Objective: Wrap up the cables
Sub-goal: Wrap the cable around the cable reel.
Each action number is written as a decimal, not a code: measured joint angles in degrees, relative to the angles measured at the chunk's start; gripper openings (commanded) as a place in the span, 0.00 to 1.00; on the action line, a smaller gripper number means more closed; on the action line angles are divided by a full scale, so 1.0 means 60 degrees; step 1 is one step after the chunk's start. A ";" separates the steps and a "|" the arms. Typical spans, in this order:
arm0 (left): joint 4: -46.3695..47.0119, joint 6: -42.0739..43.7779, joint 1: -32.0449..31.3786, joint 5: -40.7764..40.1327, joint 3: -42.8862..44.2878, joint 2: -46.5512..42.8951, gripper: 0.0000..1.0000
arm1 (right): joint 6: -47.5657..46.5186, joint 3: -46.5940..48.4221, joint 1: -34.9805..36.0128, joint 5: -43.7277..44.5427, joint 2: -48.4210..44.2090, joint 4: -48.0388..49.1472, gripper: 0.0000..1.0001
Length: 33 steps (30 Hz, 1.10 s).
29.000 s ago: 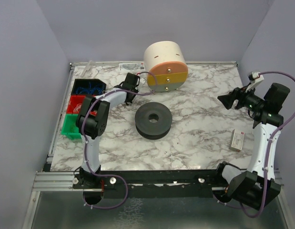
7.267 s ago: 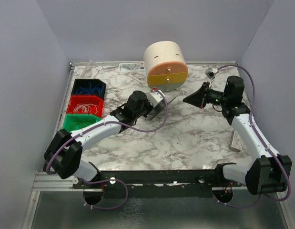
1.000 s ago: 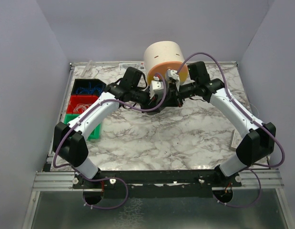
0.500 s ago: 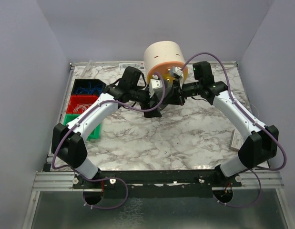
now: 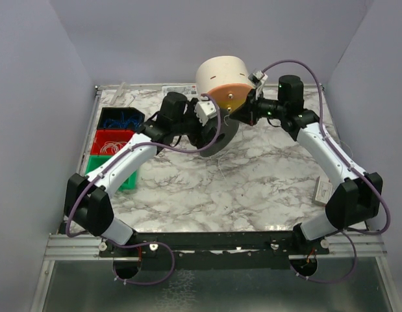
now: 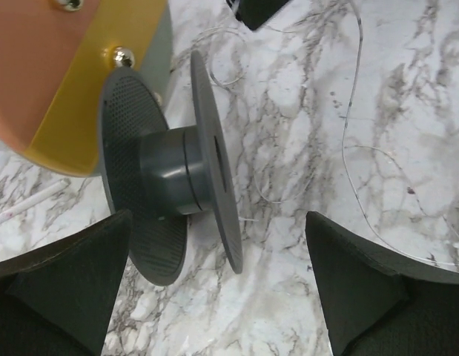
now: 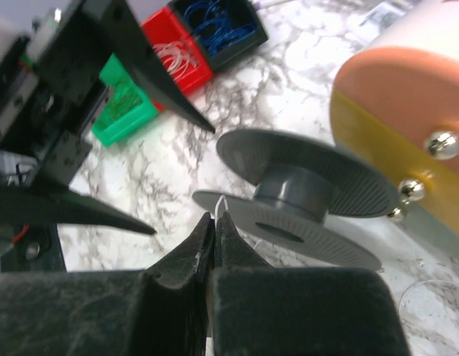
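Note:
The dark grey spool (image 6: 170, 178) stands on its edge on the marble, one flange against the cream and orange drum (image 6: 58, 74). My left gripper (image 6: 214, 297) is open wide just short of the spool, touching nothing. A hair-thin pale cable (image 6: 353, 141) lies in loose curls on the table beyond it. My right gripper (image 7: 214, 219) is shut on a white cable strand (image 7: 223, 204) right beside the spool (image 7: 296, 196). In the top view the spool (image 5: 219, 135) sits between the left gripper (image 5: 210, 129) and the right gripper (image 5: 238, 115), in front of the drum (image 5: 223, 78).
Black (image 5: 121, 119), red (image 5: 110, 142) and green (image 5: 103, 170) bins line the table's left edge; the red one holds pale wire. A small white box (image 5: 325, 190) lies at the right edge. The drum blocks the space behind the spool.
My left gripper has opened, let go of the spool and moved up and to the right. The right gripper, now shut, has moved to the left toward the drum.

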 measured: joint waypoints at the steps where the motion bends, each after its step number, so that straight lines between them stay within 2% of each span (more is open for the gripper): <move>1: 0.0069 0.0029 -0.0036 -0.0255 -0.0011 0.0033 0.99 | 0.0219 0.0168 0.0000 0.0226 0.0087 0.0029 0.00; 6: 0.0419 0.0313 -0.0561 -0.1639 -0.0168 0.0313 0.99 | 0.1118 0.1253 0.0004 0.0976 0.0958 0.0189 0.00; 9: 0.0517 0.0499 -0.0914 -0.2284 -0.0200 0.0583 0.92 | 0.1501 0.1333 0.0004 0.1388 0.1209 0.0189 0.00; 11: 0.0590 0.0572 -0.1049 -0.2517 -0.0200 0.0729 0.86 | 0.1687 0.1322 0.0000 0.1599 0.1242 0.0193 0.01; 16: 0.0725 0.0769 -0.1151 -0.3016 -0.0200 0.1096 0.59 | 0.1927 0.1319 -0.0007 0.1803 0.1239 0.0237 0.01; 22: 0.0790 0.1024 -0.1213 -0.3421 -0.0200 0.1424 0.34 | 0.2197 0.1304 -0.0022 0.1909 0.1242 0.0182 0.00; 33: 0.0790 0.1322 -0.1738 -0.3727 -0.0200 0.1461 0.09 | 0.2885 0.0481 -0.0022 0.1971 0.1239 0.0280 0.01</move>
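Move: The left hand is wide open. The cable reel stands on its rims about 7 cm ahead of it and 9 cm to its right, its middle some 13 cm lower. The closed right hand still holds the cable, with the reel's middle about 4 cm ahead, 3 cm left and 17 cm below. The drawer drum stands roughly 15 cm beyond the reel; loose cable trails on the table some 9 cm back of the reel. Downward about 6.5 cm and slightly right, the left hand sinks to the reel's near flange, easing forward first and then a little back, fingers tipping down some 15 degrees as they close from wide to nearly shut around the rim. The right hand, keeping its pinch on the cable, carries it forward about 5.5 cm over the reel towards the drum, turning clockwise, then dips about 3.5 cm with the fingers tipping down. ##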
